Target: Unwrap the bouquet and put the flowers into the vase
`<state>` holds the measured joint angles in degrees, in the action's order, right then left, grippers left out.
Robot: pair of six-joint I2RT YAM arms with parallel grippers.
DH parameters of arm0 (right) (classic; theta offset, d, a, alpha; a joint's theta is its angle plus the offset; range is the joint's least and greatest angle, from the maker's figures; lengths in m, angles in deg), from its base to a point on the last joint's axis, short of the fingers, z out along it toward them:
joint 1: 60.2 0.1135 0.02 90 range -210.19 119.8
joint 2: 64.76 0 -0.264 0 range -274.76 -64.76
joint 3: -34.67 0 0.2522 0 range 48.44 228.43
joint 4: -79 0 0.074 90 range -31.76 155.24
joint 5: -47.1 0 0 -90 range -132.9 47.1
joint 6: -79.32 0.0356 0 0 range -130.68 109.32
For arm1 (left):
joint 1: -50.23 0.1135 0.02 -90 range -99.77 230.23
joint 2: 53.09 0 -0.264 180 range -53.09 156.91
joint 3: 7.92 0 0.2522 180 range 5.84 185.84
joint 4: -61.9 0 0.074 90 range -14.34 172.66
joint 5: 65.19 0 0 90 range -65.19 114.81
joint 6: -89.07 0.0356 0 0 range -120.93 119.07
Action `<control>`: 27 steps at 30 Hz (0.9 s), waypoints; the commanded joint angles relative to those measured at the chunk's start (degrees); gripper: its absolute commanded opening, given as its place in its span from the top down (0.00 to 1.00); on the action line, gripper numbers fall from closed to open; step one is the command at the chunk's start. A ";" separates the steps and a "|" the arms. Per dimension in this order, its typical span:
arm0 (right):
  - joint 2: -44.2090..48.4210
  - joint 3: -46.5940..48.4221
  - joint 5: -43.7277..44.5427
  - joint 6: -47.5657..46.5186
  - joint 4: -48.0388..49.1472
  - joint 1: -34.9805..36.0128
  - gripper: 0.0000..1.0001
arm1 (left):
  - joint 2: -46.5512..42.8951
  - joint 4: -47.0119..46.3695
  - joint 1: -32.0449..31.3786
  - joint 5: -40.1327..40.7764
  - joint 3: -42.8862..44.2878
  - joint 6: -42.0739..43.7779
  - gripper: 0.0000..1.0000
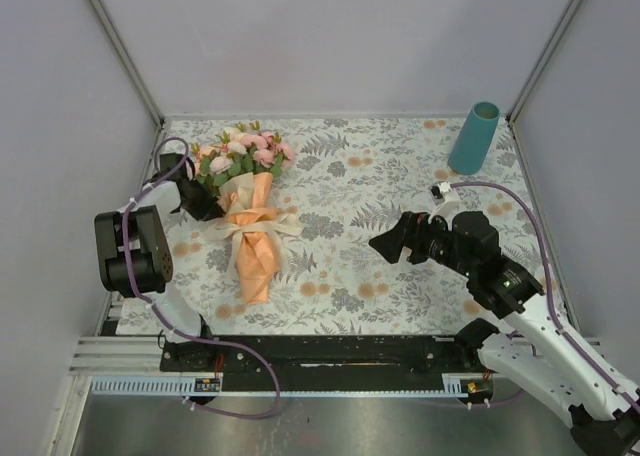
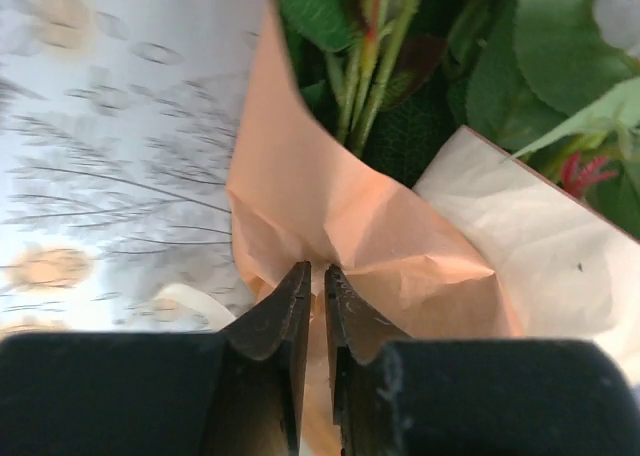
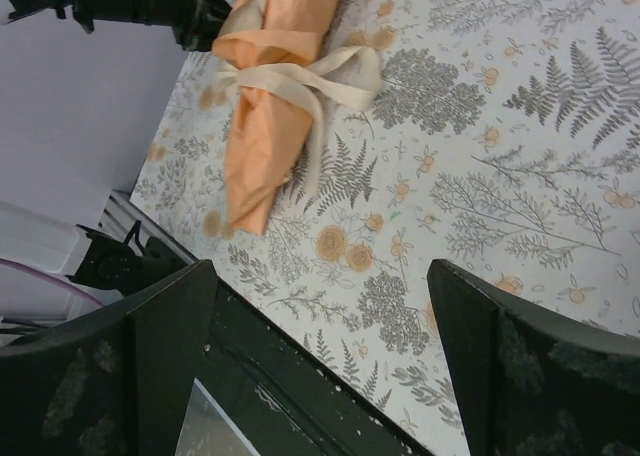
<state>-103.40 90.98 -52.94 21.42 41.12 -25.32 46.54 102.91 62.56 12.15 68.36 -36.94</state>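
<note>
The bouquet [image 1: 252,238] lies on the left of the tablecloth, wrapped in tan-orange paper [image 2: 330,206] tied with a cream ribbon [image 3: 300,76]. Its flowers [image 1: 245,151] point to the far side, their green stems [image 2: 365,76] showing above the wrap's edge. My left gripper [image 1: 205,204] sits at the bouquet's left side. In the left wrist view that gripper [image 2: 315,271] is shut, a fold of the paper pinched between its tips. The teal vase [image 1: 474,138] stands upright at the far right. My right gripper [image 1: 385,244] hovers open right of the bouquet [image 3: 270,96], nothing between its fingers [image 3: 180,326].
A black rail [image 1: 330,351] runs along the near table edge below my right gripper [image 3: 320,266]. Grey walls close in the left, far and right sides. Patterned cloth [image 1: 360,176] stretches between bouquet and vase.
</note>
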 commanded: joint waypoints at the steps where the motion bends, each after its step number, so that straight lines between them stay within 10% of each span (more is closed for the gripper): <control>1: -1.53 -3.51 -4.01 0.69 14.51 0.37 0.05 | -0.23 -4.83 -3.19 -5.35 -0.56 -1.70 0.83; 7: -11.36 -7.30 -9.11 0.33 28.49 0.37 0.15 | -5.23 -1.85 -3.99 -5.62 0.23 -1.52 0.73; 15: -30.25 -3.80 -11.84 1.92 43.01 0.81 0.41 | -22.09 -0.78 -4.34 1.06 -2.22 -1.52 0.35; 27: -61.02 12.63 -10.71 -5.64 49.26 4.15 0.43 | -33.19 -2.90 -5.83 -4.56 -14.52 -2.84 0.16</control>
<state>-158.72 97.76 -63.63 18.33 86.25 -22.35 15.57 101.62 56.75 9.98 56.21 -39.04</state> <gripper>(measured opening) 0.572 0.807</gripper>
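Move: The ribbon knot lies some 10 cm to the left hand's right and 3 cm back, about level with its nearly shut fingers, which rest at the wrapper's left edge; the flowers are about 14 cm ahead and 7 cm right of that hand. From the right hand the knot is roughly 30 cm left, 15 cm ahead and 19 cm down; the ribbon's right loop is 22 cm left and 15 cm ahead, 20 cm down, the wrapper's foot 31 cm left, 3 cm ahead. Still against the wrapper's left edge, the left fingertips push it about 4 cm to the right, then come free as the hand rises some 14 cm, opening wide and tilting about 20 degrees forward-up; it then draws back and sinks a little over the knot. Meanwhile the right hand sweeps left, forward and down, over 20 cm in all, towards the ribbon, its fingers half closing. ##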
